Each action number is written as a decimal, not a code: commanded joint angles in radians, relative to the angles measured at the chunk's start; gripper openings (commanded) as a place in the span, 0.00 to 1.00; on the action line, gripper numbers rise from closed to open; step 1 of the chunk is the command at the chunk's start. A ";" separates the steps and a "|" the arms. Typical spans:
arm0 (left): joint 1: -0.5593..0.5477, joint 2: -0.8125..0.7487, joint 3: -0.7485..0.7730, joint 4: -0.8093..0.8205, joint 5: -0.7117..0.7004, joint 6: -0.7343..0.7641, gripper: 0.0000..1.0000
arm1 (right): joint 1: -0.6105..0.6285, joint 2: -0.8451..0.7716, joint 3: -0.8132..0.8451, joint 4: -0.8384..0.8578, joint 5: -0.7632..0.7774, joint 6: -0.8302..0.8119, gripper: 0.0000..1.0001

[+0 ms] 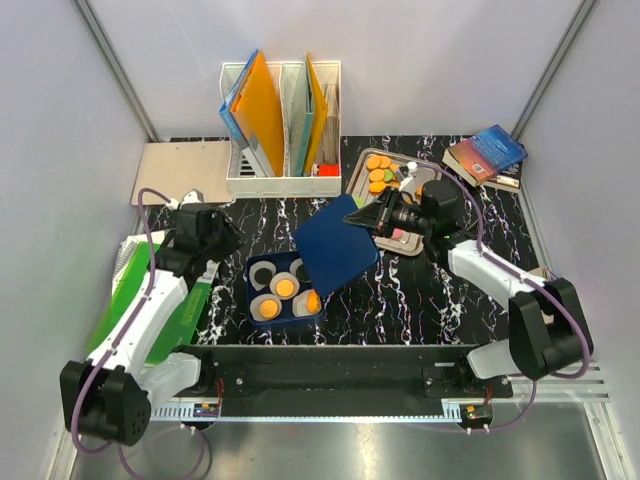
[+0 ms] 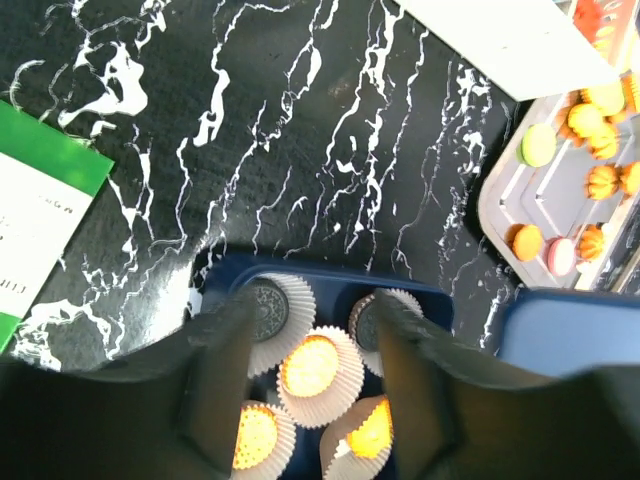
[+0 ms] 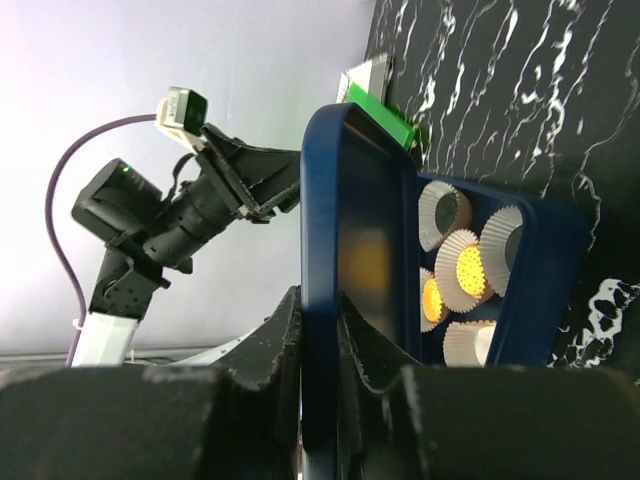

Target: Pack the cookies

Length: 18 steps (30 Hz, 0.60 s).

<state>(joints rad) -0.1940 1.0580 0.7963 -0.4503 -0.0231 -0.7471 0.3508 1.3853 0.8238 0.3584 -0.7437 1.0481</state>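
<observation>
A blue box [image 1: 250, 285] holds several white paper cups with orange and black cookies [image 1: 285, 287] in them. My left gripper [image 1: 228, 240] hovers at the box's left side. In the left wrist view its fingers [image 2: 225, 370] stand apart over the cups [image 2: 310, 365], with nothing between them. My right gripper [image 1: 375, 222] is shut on the edge of the blue lid [image 1: 335, 250], holding it tilted over the box's right side. The right wrist view shows the lid [image 3: 320, 200] clamped between the jaws beside the box [image 3: 550, 270]. More cookies [image 1: 378, 175] lie on a metal tray [image 1: 352, 170].
A white file organizer [image 1: 283, 130] with folders stands at the back. Books [image 1: 487, 155] lie at the back right and a tan board [image 1: 180, 170] at the back left. A green book [image 1: 150, 300] lies under the left arm.
</observation>
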 commanded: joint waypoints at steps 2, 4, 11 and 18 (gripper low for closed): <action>0.005 -0.116 -0.097 0.018 -0.046 -0.029 0.38 | 0.057 0.087 -0.029 0.241 0.032 0.058 0.00; 0.007 -0.138 -0.149 0.013 -0.046 -0.037 0.27 | 0.063 0.128 -0.049 0.332 0.030 0.098 0.00; 0.007 -0.161 -0.278 0.022 -0.020 -0.078 0.13 | 0.066 0.215 -0.104 0.534 0.053 0.179 0.00; 0.007 -0.158 -0.324 0.055 0.014 -0.104 0.08 | 0.068 0.327 -0.164 0.819 0.052 0.335 0.00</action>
<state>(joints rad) -0.1909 0.9134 0.4763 -0.4610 -0.0319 -0.8257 0.4126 1.6718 0.6819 0.9203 -0.6979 1.2720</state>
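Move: Back, down and to the right of the left hand lies the open blue box of cookies, roughly 8 cm nearer, 8 cm right and 12 cm below; the green file lies about 12 cm back and 19 cm left of that hand. The right hand already holds the blue lid by its edge; the box is some 20 cm to its left, 10 cm back and 20 cm lower, while the cookie tray is about 11 cm ahead, 6 cm right and 22 cm below. Sinking about 9 cm while drawing back some 7 cm, the left hand comes down to the left wall of the box, tipping about 10 degrees further downward and closing its empty fingers almost shut. The right hand keeps its pinch on the lid, lowering it about 6 cm and carrying it 3 cm left towards the box with a slight roll. ##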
